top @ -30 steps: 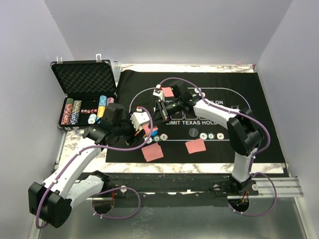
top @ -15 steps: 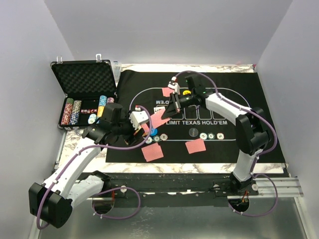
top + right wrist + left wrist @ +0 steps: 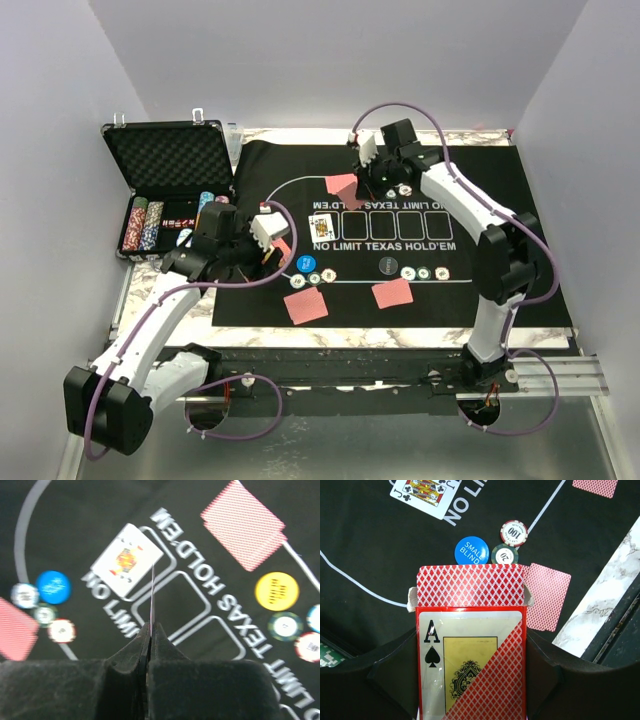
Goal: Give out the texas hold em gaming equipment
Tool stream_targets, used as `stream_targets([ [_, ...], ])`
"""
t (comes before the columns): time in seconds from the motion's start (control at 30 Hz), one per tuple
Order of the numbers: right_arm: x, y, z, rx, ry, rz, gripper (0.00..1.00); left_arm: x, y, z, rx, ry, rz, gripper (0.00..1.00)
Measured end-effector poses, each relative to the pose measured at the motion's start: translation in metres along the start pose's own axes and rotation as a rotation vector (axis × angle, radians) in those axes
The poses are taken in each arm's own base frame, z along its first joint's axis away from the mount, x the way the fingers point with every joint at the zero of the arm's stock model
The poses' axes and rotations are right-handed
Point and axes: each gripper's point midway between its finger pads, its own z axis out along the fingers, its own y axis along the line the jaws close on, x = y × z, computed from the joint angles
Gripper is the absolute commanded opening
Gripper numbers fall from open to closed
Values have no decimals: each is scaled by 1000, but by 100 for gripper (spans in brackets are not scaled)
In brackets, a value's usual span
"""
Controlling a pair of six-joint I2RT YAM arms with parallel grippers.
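Note:
My left gripper [image 3: 470,680] is shut on the red-orange card box [image 3: 470,645], whose top flap is open. It holds the box above the mat's left side [image 3: 278,246]. My right gripper [image 3: 150,627] is shut on a red-backed card [image 3: 151,592], seen edge-on. In the top view that gripper [image 3: 372,178] is over the far side of the mat, with the card [image 3: 343,190] to its left. A face-up jack of clubs [image 3: 325,225] lies in the first printed box. The blue disc [image 3: 471,551], two chips [image 3: 514,533] and a face-down card [image 3: 547,602] lie below the box.
The yellow disc [image 3: 276,591] and some chips [image 3: 285,625] lie at the far side of the mat. The black disc [image 3: 388,266], three chips [image 3: 424,275] and another face-down card [image 3: 392,292] are near the front. The open case [image 3: 170,190] with chip stacks stands at the left.
My right gripper has moved from beside the card box to the far side of the mat, still pinching a card. The face-up jack now shows. My left gripper has drawn back slightly left.

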Motion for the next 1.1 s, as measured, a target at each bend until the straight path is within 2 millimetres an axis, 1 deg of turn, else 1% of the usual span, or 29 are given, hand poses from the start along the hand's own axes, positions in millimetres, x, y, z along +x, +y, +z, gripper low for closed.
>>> stream_targets([
  [0.1,15,-25,12,116,63,-131,1,-1,2,-1,-3,-5,-18,0],
  [0.2,28,-39,20,205,120,-263,1,-3,5,-2,-9,-10,-34,0],
  [0.4,28,-52,35,336,170,-510,1,-3,6,-2,-12,-11,-47,0],
  [0.53,31,-51,45,378,187,-632,1,-3,7,-2,-13,-11,-50,0],
  [0.63,41,-48,54,396,208,-719,1,-3,8,-2,-13,-11,-51,0],
  [0.67,45,-47,56,400,219,-740,2,-3,8,-2,-12,-11,-52,0],
  [0.77,66,-43,64,387,272,-795,10,-2,8,-1,-8,-7,-55,0],
  [0.8,70,-42,65,381,283,-804,12,-2,8,-1,-7,-7,-57,0],
  [0.87,75,-39,68,367,294,-816,14,-1,8,0,-5,-7,-59,0],
  [0.97,77,-32,72,335,292,-818,20,-2,8,-1,-3,-9,-59,0],
  [1.03,81,-26,73,305,298,-818,25,-3,8,-1,-2,-11,-59,0],
  [1.1,87,-22,74,279,312,-812,35,-3,8,0,0,-10,-59,0],
])
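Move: The card pinched in your right gripper goes to the second card box, roughly 14 cm below that hand and 2 cm to its left. The jack of clubs lies about 9 cm left and 1 cm back of this hand; farther out, some 12 cm ahead, are a face-down pair 5 cm to the left and the yellow button 4 cm to the right. From the left gripper, still holding the card carton, the second box is about 22 cm ahead and 24 cm to the right. Lower the right gripper about 12 cm towards the second box beside the jack, easing some 4 cm forward at first and then drawing the same amount back as you sink. Meanwhile turn the wrist some 50 degrees so the fingers swing from leftward to more forward and steeper down. Over the last stretch part the fingers about a quarter and let go of the card. ##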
